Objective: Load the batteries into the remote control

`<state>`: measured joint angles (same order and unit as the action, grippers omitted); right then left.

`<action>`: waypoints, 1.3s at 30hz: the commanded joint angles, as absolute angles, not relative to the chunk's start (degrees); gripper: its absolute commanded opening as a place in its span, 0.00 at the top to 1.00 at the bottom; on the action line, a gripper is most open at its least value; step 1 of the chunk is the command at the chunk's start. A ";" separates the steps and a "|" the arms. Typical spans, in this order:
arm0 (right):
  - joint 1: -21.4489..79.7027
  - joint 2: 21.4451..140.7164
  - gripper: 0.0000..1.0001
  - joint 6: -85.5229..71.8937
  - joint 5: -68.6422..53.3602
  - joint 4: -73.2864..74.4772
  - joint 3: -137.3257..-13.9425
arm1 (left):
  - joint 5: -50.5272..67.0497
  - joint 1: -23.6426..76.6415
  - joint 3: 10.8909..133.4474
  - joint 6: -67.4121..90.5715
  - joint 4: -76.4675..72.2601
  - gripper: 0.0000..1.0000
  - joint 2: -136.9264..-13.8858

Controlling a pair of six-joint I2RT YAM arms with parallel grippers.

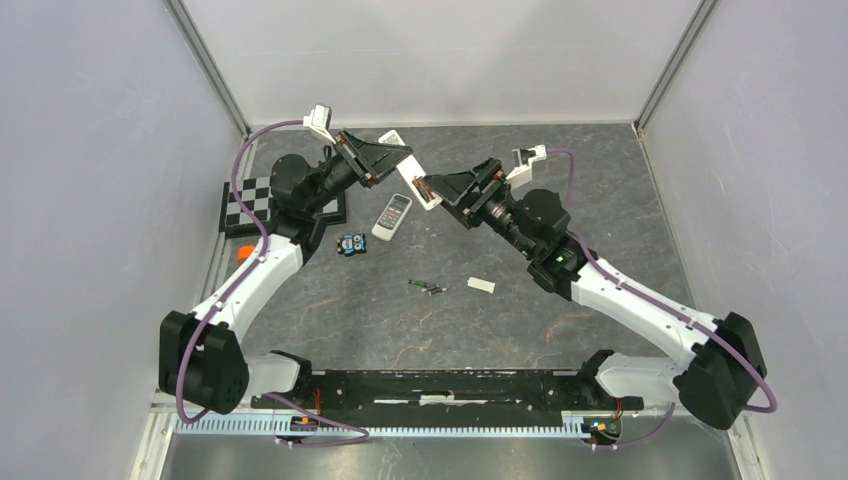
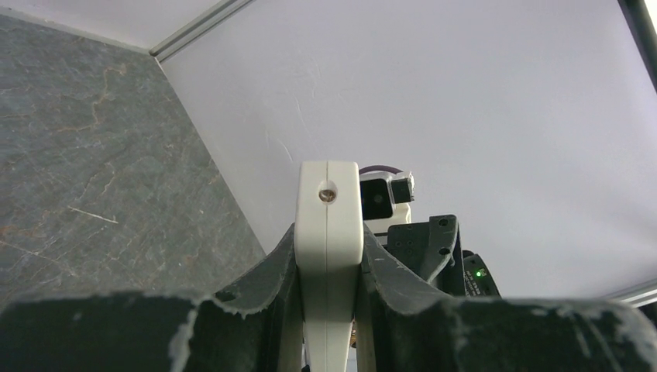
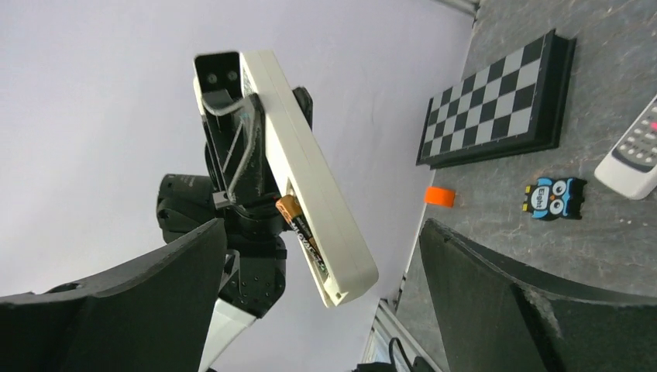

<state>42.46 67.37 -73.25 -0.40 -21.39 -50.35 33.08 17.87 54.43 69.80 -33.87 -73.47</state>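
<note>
My left gripper [image 1: 390, 170] [image 2: 329, 242] is shut on a white remote control [image 1: 422, 190] [image 2: 329, 225] [image 3: 302, 170] and holds it in the air, edge-on between the fingers. Its open battery bay holds one battery [image 3: 298, 226], copper-topped and black. My right gripper [image 1: 440, 198] [image 3: 321, 236] is open, its fingers standing wide on either side of the remote's lower end without touching it. More batteries [image 1: 428, 288], small and dark, lie on the table in front of the arms. A small white cover [image 1: 481, 285] lies just right of them.
A second white remote [image 1: 392, 215] [image 3: 631, 159] lies on the table below the grippers. An owl figure [image 1: 350, 243] [image 3: 553, 198], a chessboard [image 1: 250, 200] [image 3: 496, 101] and an orange piece [image 1: 245, 252] [image 3: 440, 196] sit at the left. Grey walls close in three sides.
</note>
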 commanded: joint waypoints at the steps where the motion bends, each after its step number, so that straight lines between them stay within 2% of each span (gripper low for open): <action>1: 44.19 70.25 0.02 -73.79 -2.84 -28.42 -53.38 | 32.34 18.11 56.07 65.49 -33.60 0.98 -70.82; 11: 44.21 74.25 0.02 -76.28 -4.39 -37.55 -53.32 | 32.43 18.06 54.32 63.66 -31.96 0.98 -68.69; 16: 44.30 75.48 0.13 -76.71 -5.25 -38.37 -54.37 | 33.30 18.11 53.88 63.34 -33.24 0.98 -68.74; 21: 44.30 76.52 0.29 -76.75 -5.81 -39.39 -55.30 | 33.52 18.06 53.36 62.07 -34.32 0.98 -68.34; 30: 44.29 79.28 0.42 -79.62 -9.54 -40.29 -56.38 | 33.86 18.16 52.58 60.91 -34.45 0.98 -67.62; 39: 44.32 79.42 0.65 -80.02 -11.28 -42.30 -54.78 | 32.44 18.13 52.73 64.94 -33.95 0.98 -66.62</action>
<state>44.05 79.70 -78.72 -9.47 -38.39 -53.36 32.88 17.78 52.73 66.74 -31.88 -68.01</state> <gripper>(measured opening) 0.419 0.300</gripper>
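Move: The half-seated battery in the back of the remote held by the left hand lies about 4 cm to the right hand's left and 1 cm ahead, level with it. The remote's middle is some 6 cm left and 5 cm ahead. On the table about 32 cm below, the grey-button remote is roughly 10 cm left and 6 cm ahead, and the loose batteries 1 cm left and 9 cm back. From the left hand the battery is about 3 cm right, 5 cm back and 2 cm lower. Leftward by about 5 cm, the right hand brings its wide-open fingers around the lower end of the remote, turning some 10 degrees counter-clockwise, then narrows them to under half open, one finger on the battery side and the other on the key side, closing onto the remote. The left hand keeps its grip on the remote and draws it back about 2 cm, slightly up. ##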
